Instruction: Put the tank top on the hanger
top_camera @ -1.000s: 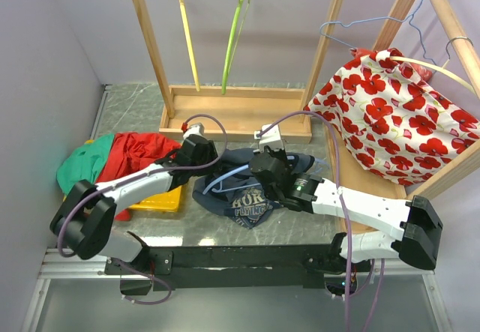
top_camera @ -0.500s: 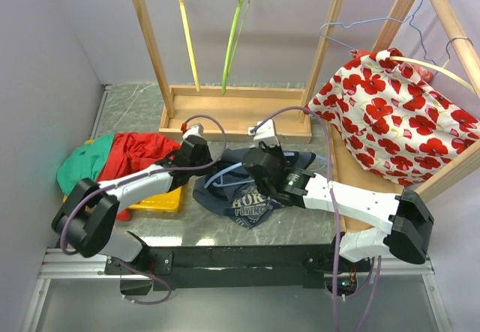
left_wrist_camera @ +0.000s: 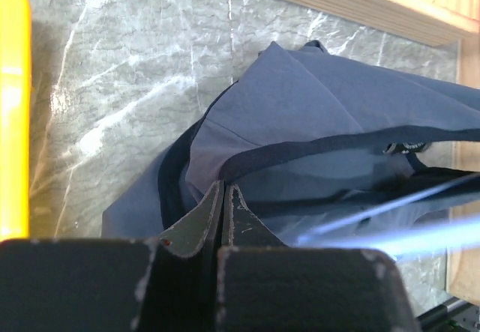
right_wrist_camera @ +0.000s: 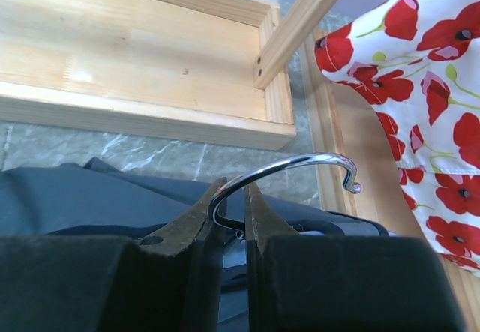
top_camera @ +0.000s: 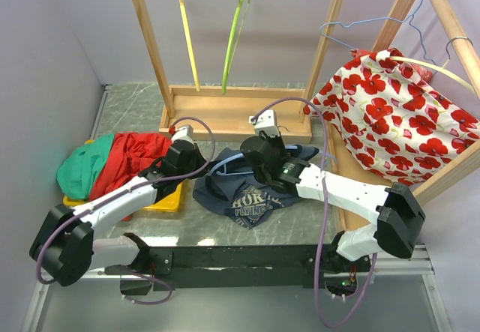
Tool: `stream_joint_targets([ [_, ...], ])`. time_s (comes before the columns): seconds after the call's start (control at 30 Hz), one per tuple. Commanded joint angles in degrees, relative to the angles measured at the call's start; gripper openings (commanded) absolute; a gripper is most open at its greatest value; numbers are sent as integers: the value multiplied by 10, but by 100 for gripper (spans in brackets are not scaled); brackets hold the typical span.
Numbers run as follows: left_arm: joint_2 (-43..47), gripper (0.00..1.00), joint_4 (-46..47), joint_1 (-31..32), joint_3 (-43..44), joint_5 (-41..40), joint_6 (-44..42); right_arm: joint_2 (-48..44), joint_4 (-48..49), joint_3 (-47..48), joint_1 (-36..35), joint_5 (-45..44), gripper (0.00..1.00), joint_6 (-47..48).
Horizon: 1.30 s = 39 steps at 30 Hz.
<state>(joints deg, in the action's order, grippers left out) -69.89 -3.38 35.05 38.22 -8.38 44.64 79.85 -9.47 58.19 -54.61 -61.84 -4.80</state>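
The navy tank top (top_camera: 251,193) lies crumpled on the marble table, pale lettering facing up. The light blue hanger (top_camera: 225,168) lies partly inside it, and one arm shows as a blurred blue bar (left_wrist_camera: 390,227) in the left wrist view. My right gripper (top_camera: 259,156) is shut on the hanger's chrome hook (right_wrist_camera: 300,163), which curves up from between the fingers (right_wrist_camera: 232,193). My left gripper (top_camera: 193,166) is at the tank top's left edge. Its jaws (left_wrist_camera: 223,186) are pressed together on the dark-trimmed hem of the tank top (left_wrist_camera: 315,115).
A wooden rack (top_camera: 240,115) at the back holds a yellow hanger (top_camera: 187,40) and a lime green hanger (top_camera: 234,40). Red (top_camera: 139,156) and green (top_camera: 82,168) garments lie on a yellow tray (top_camera: 161,201) at left. Poppy-print cloth (top_camera: 397,115) hangs on the right rack.
My left gripper has closed at the tank top's hem and shifted slightly left. The right arm has moved left and back, carrying the hanger hook with it.
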Motion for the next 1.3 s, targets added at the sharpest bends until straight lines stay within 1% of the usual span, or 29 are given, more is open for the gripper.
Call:
stream_joint_targets([
  [0.0,31,1,-20,-2,-3,1,-10,0,17,42,24,-31,0,0],
  [0.13,49,1,-27,-2,-19,-8,-15,-8,17,46,34,-24,0,-2],
  [0.4,59,1,-19,-2,-31,-4,-15,-11,7,42,35,-24,0,-10],
  [0.6,85,1,-58,-10,4,-13,-33,-26,19,19,34,-14,0,-13],
  [0.77,110,1,-83,-13,30,5,-39,-26,21,11,35,-21,0,-10],
  [0.87,121,1,-101,-13,55,13,-50,-22,16,25,33,-17,0,-8],
  [0.97,114,1,-116,-13,95,40,-70,-16,24,48,17,-18,0,11],
  [1.0,110,1,-129,-13,120,58,-76,-13,24,59,13,-25,0,16],
  [1.1,106,1,-142,-13,165,97,-97,8,4,117,-4,-34,0,21],
  [1.27,99,1,-169,-12,238,137,-115,40,18,150,-9,-28,0,30],
])
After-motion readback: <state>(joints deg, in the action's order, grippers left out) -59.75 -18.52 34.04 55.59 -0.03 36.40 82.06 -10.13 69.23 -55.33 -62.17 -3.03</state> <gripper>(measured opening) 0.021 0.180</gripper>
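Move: The left hand already pinches the tank top's left strap. The hanger's left end lies roughly 3 cm to its right, 1 cm nearer and about 1 cm above, with the red cloth some 20 cm to its left and 2 cm ahead. The right hand already holds the hanger by its hook. From there the pinched strap is about 23 cm left, 4 cm back and 10 cm below, and the rack's base is roughly 17 cm ahead and 15 cm left. Keeping its pinch on the tank top's strap, the left hand eases back a couple of centimetres, then lifts it faster and faster beside the hanger's left end, about 14 cm up, fingertips tilting up and swinging slightly clockwise. The right hand keeps the hook, edges forward and right, pauses, and finally rises with it, some 6 cm up and a little left. ##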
